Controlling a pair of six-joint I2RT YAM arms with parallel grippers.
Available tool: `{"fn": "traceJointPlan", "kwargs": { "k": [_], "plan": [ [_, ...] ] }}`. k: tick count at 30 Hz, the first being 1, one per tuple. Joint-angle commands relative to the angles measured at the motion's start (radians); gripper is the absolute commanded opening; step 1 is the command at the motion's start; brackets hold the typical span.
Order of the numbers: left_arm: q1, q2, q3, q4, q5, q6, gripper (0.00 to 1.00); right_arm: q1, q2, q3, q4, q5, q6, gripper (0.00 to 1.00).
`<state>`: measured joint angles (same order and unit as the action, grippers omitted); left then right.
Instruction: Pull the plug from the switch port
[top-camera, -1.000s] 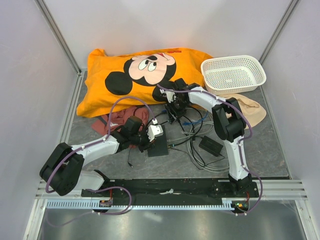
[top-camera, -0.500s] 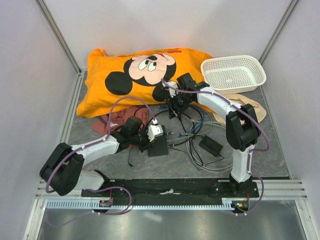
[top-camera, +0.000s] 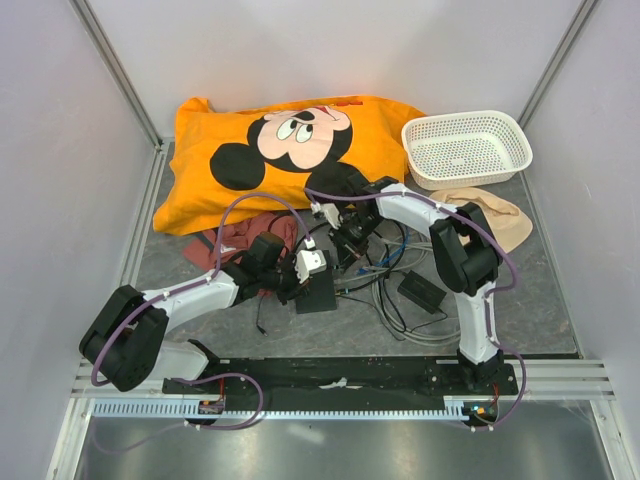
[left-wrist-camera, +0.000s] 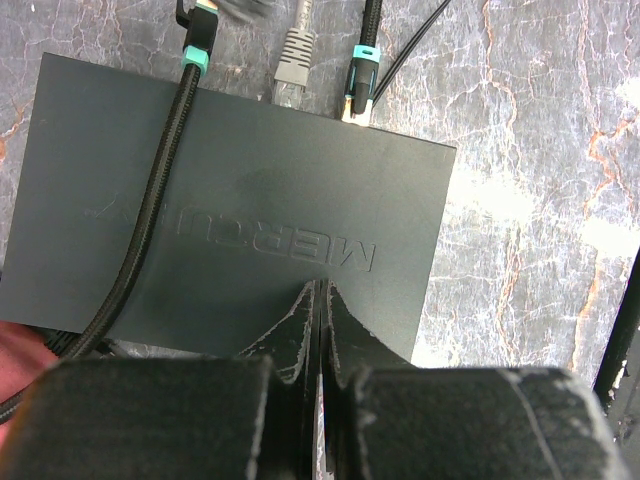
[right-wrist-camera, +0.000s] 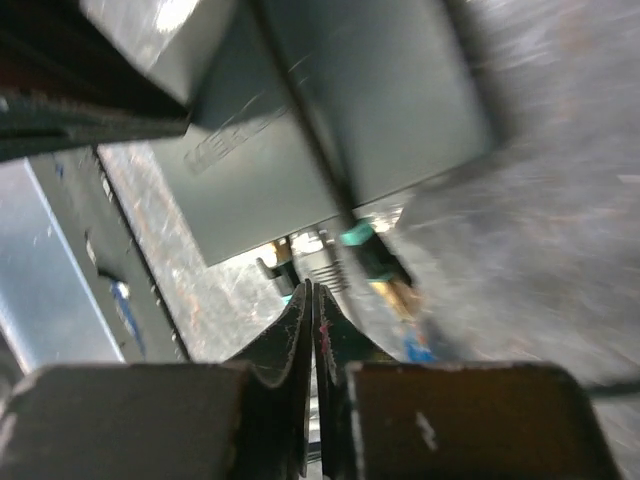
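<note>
The dark grey switch (left-wrist-camera: 250, 190) lies flat on the table, also visible in the top view (top-camera: 320, 293). My left gripper (left-wrist-camera: 320, 295) is shut, its tips resting on the switch's top with nothing between them. Two plugs enter the port row at the far edge: a grey plug and a teal-collared plug (left-wrist-camera: 196, 55); another teal-collared plug (left-wrist-camera: 361, 80) is loose, its cable lying across the switch. The ports themselves are hidden under the lid. My right gripper (right-wrist-camera: 313, 295) is shut and empty, its tips just short of the plugs (right-wrist-camera: 360, 255). That view is blurred.
A tangle of cables (top-camera: 390, 280) and a black adapter brick (top-camera: 420, 290) lie right of the switch. An orange Mickey cushion (top-camera: 270, 150), a white basket (top-camera: 465, 148), a beige cloth (top-camera: 500, 220) and a reddish cloth (top-camera: 240, 238) lie behind.
My right arm came in from the back to the switch's plug side. Its jaws went from open to shut. The left arm stayed still.
</note>
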<state>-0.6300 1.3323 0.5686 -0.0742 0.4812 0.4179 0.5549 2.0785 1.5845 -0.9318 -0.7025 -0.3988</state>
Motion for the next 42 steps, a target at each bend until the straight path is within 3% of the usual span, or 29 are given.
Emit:
{"fn": "traceJointPlan", "kwargs": {
  "k": [1,13,17,26,33,39,42],
  "plan": [
    [-0.004,0.021,-0.026,-0.039,-0.016,0.032,0.02,0.013,0.023,-0.011,-0.078,-0.055,-0.1,0.07],
    [-0.004,0.019,-0.026,-0.039,-0.016,0.033,0.02,0.014,0.092,0.031,0.073,0.034,0.038,0.09],
    [-0.004,0.018,-0.027,-0.038,-0.016,0.035,0.01,0.014,0.112,0.058,0.071,0.008,0.048,0.22],
    [-0.004,0.016,-0.029,-0.036,-0.016,0.036,0.02,0.011,0.169,0.077,-0.082,-0.132,-0.075,0.41],
    [-0.004,0.018,-0.029,-0.036,-0.013,0.036,0.01,-0.036,0.244,0.132,-0.15,-0.215,-0.1,0.43],
    [-0.004,0.021,-0.029,-0.036,-0.015,0.036,0.01,-0.055,0.359,0.244,-0.364,-0.288,-0.23,0.44],
    [-0.004,0.024,-0.026,-0.036,-0.015,0.036,0.02,-0.053,0.39,0.253,-0.371,-0.302,-0.235,0.44]
  ]
}}
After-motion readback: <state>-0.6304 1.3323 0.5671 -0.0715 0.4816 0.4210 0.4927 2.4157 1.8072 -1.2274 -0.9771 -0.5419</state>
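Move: The grey plug, still in the switch's right-hand port side, lies about 4 cm below the right hand, some 3 cm back and 2 cm to its left. A loose black plug is level with the hand and 1 cm left, 3 cm below; another black plug, still seated, sits 2 cm back of the grey one. The switch's middle is about 8 cm left and 3 cm back of the hand. From the left hand the grey plug lies 8 cm right, 3 cm ahead, slightly below. The left hand's shut fingertips keep resting on the switch lid, unmoving. The right hand sinks about 3.5 cm towards the grey plug, easing back a centimetre or so overall after a small sway back and forward. Its nearly shut fingers spread to not quite half open beside the plugs, then the wrist tilts some 25 degrees, swinging the fingertips back towards the base. No grip is taken yet. ##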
